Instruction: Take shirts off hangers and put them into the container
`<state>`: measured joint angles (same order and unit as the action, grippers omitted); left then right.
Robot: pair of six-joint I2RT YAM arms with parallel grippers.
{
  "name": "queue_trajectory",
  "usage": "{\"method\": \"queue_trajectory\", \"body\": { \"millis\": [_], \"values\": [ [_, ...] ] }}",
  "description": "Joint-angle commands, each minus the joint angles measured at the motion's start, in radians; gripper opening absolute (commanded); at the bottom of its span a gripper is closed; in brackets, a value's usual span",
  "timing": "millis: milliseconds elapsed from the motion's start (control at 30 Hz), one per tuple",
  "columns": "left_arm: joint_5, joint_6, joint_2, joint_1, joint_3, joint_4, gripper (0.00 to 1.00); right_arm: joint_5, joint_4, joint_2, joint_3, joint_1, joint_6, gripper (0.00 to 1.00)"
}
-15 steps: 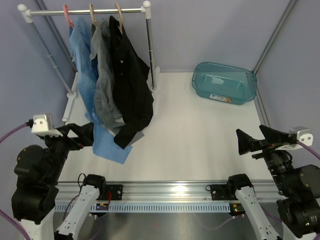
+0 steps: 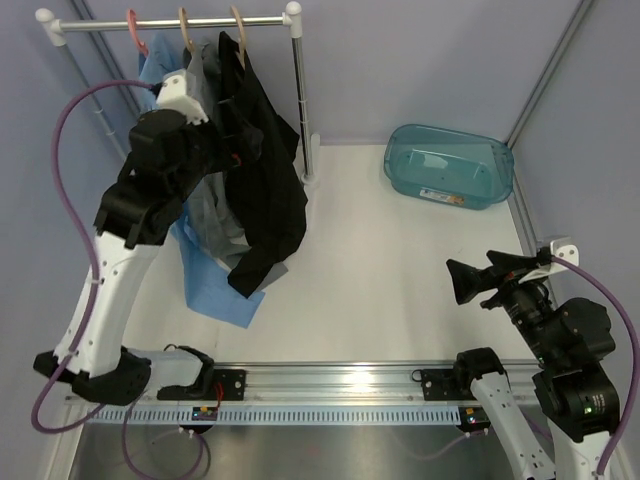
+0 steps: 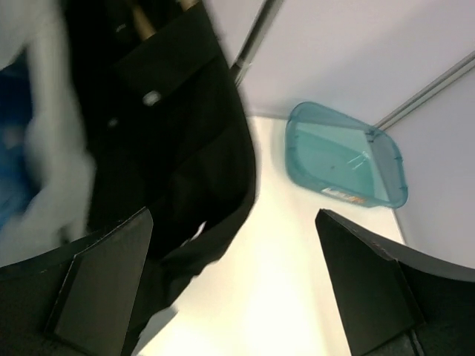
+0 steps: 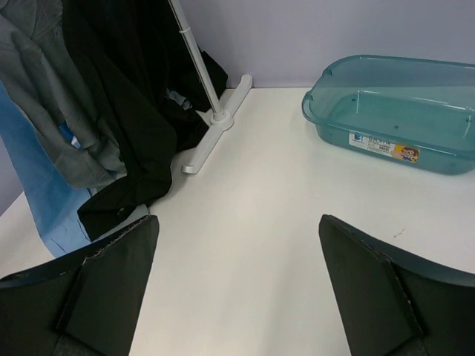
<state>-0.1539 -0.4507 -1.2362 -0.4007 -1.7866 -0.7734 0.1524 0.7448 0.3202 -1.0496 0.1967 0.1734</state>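
Note:
Three shirts hang on the rail at the back left: black (image 2: 265, 190), grey (image 2: 215, 215) and light blue (image 2: 215, 290), whose hem lies on the table. They hang from a pink hanger (image 2: 135, 30) and two tan hangers (image 2: 186, 28) (image 2: 238, 30). My left gripper (image 3: 234, 289) is raised beside the black shirt (image 3: 178, 126), open, with nothing between its fingers. The teal container (image 2: 450, 165) stands empty at the back right. My right gripper (image 2: 470, 280) hovers open over the near right of the table, facing the container (image 4: 393, 111).
The white-and-metal rail has an upright post (image 2: 300, 100) and a foot (image 4: 215, 130) between the shirts and the container. Frame poles run along the table's left and right sides. A metal track (image 2: 330, 385) lies along the near edge.
My left arm has swung up from low at the near left to the hanging shirts. My right gripper has shifted a little to the left.

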Motion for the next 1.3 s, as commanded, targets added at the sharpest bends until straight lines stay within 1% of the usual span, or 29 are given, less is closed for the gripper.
{"method": "queue_trajectory", "body": {
  "millis": [0,33,67,100,133,167,200,233,267,367,433,467,567,600,633,733,767,833,867,967,1000,1067,1100,1133,1200,1267],
  "values": [
    [-0.226,-0.017,-0.144,-0.088,-0.173,0.117,0.99,0.029,-0.045,-0.006,0.025,0.012,0.011,0.99],
    [-0.257,-0.011,-0.188,-0.098,-0.213,0.118,0.99,0.029,-0.05,-0.009,0.031,0.012,0.012,0.99],
    [-0.291,-0.002,-0.277,-0.115,-0.253,0.118,0.99,0.029,-0.051,-0.019,0.037,0.012,0.012,1.0],
    [-0.381,0.019,-0.319,-0.122,-0.328,0.118,0.99,0.032,-0.053,-0.024,0.045,0.012,0.011,0.99],
    [-0.43,0.033,-0.36,-0.127,-0.361,0.118,0.99,0.032,-0.053,-0.027,0.046,0.012,0.011,0.99],
    [-0.476,0.047,-0.434,-0.133,-0.393,0.118,0.99,0.03,-0.053,-0.036,0.049,0.012,0.009,0.99],
    [-0.546,0.079,-0.469,-0.133,-0.449,0.12,0.99,0.03,-0.053,-0.041,0.054,0.01,0.008,0.99],
    [-0.577,0.096,-0.5,-0.132,-0.471,0.123,0.99,0.03,-0.051,-0.046,0.057,0.012,0.008,0.99],
    [-0.598,0.113,-0.553,-0.132,-0.493,0.128,0.99,0.03,-0.053,-0.055,0.06,0.01,0.005,1.0],
    [-0.65,0.165,-0.601,-0.132,-0.519,0.16,0.98,0.027,-0.053,-0.073,0.075,0.012,0.002,1.0],
    [-0.699,0.182,-0.626,-0.13,-0.517,0.169,0.95,0.027,-0.056,-0.082,0.082,0.01,0.002,0.99],
    [-0.704,0.185,-0.632,-0.125,-0.516,0.172,0.95,0.027,-0.056,-0.086,0.086,0.012,0.001,0.99],
    [-0.691,0.181,-0.648,-0.109,-0.511,0.171,0.87,0.03,-0.059,-0.093,0.089,0.012,0.0,1.0],
    [-0.693,0.185,-0.649,-0.106,-0.51,0.171,0.85,0.029,-0.059,-0.095,0.091,0.012,-0.002,0.99],
    [-0.693,0.185,-0.649,-0.104,-0.505,0.171,0.78,0.029,-0.059,-0.096,0.091,0.012,-0.002,0.99],
    [-0.674,0.187,-0.648,-0.098,-0.494,0.172,0.65,0.033,-0.062,-0.101,0.095,0.012,-0.003,1.0],
    [-0.67,0.188,-0.648,-0.093,-0.491,0.172,0.55,0.033,-0.061,-0.101,0.097,0.01,-0.002,0.99],
    [-0.655,0.19,-0.646,-0.089,-0.487,0.172,0.45,0.035,-0.064,-0.104,0.099,0.012,-0.002,0.99],
    [-0.653,0.19,-0.645,-0.087,-0.485,0.171,0.34,0.035,-0.061,-0.105,0.099,0.012,0.0,1.0],
    [-0.642,0.193,-0.632,-0.082,-0.478,0.171,0.2,0.035,-0.061,-0.11,0.1,0.012,-0.003,0.99],
    [-0.642,0.199,-0.626,-0.082,-0.474,0.171,0.13,0.035,-0.061,-0.11,0.102,0.012,-0.002,0.99],
    [-0.641,0.211,-0.608,-0.082,-0.474,0.172,0.1,0.036,-0.058,-0.113,0.1,0.012,-0.002,0.99],
    [-0.641,0.224,-0.579,-0.082,-0.474,0.174,0.05,0.038,-0.056,-0.113,0.099,0.012,-0.003,0.99],
    [-0.641,0.231,-0.565,-0.084,-0.476,0.174,0.02,0.039,-0.055,-0.115,0.099,0.012,-0.003,0.99],
    [-0.636,0.253,-0.516,-0.082,-0.474,0.177,0.0,0.039,-0.055,-0.115,0.1,0.012,-0.005,0.99],
    [-0.624,0.27,-0.485,-0.082,-0.467,0.186,0.0,0.042,-0.059,-0.119,0.103,0.012,-0.005,0.99]
  ]
}}
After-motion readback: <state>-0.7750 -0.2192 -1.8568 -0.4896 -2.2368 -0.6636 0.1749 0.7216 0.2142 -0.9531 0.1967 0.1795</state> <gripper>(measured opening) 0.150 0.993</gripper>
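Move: The upper part of the black shirt, just under its hanger, is about 17 cm straight ahead of the left gripper and some 5 cm lower. At that height the gray shirt hangs about 9 cm to the left of that spot, the blue shirt some 18 cm to its left, and the rack's right post about 12 cm to its right and 2 cm farther out. From the right gripper that spot is roughly 35 cm ahead, 42 cm left and slightly higher. Bring the open left gripper quickly forward about 17 cm to the black shirt, bowing some 4 cm to the right on the way and back again, and sinking about 5 cm late in the reach. Turn it some 25 degrees counter-clockwise with its left side rising, then shut the fingers to pinch the black cloth below the hanger, and begin easing up and back 1 to 2 cm. ##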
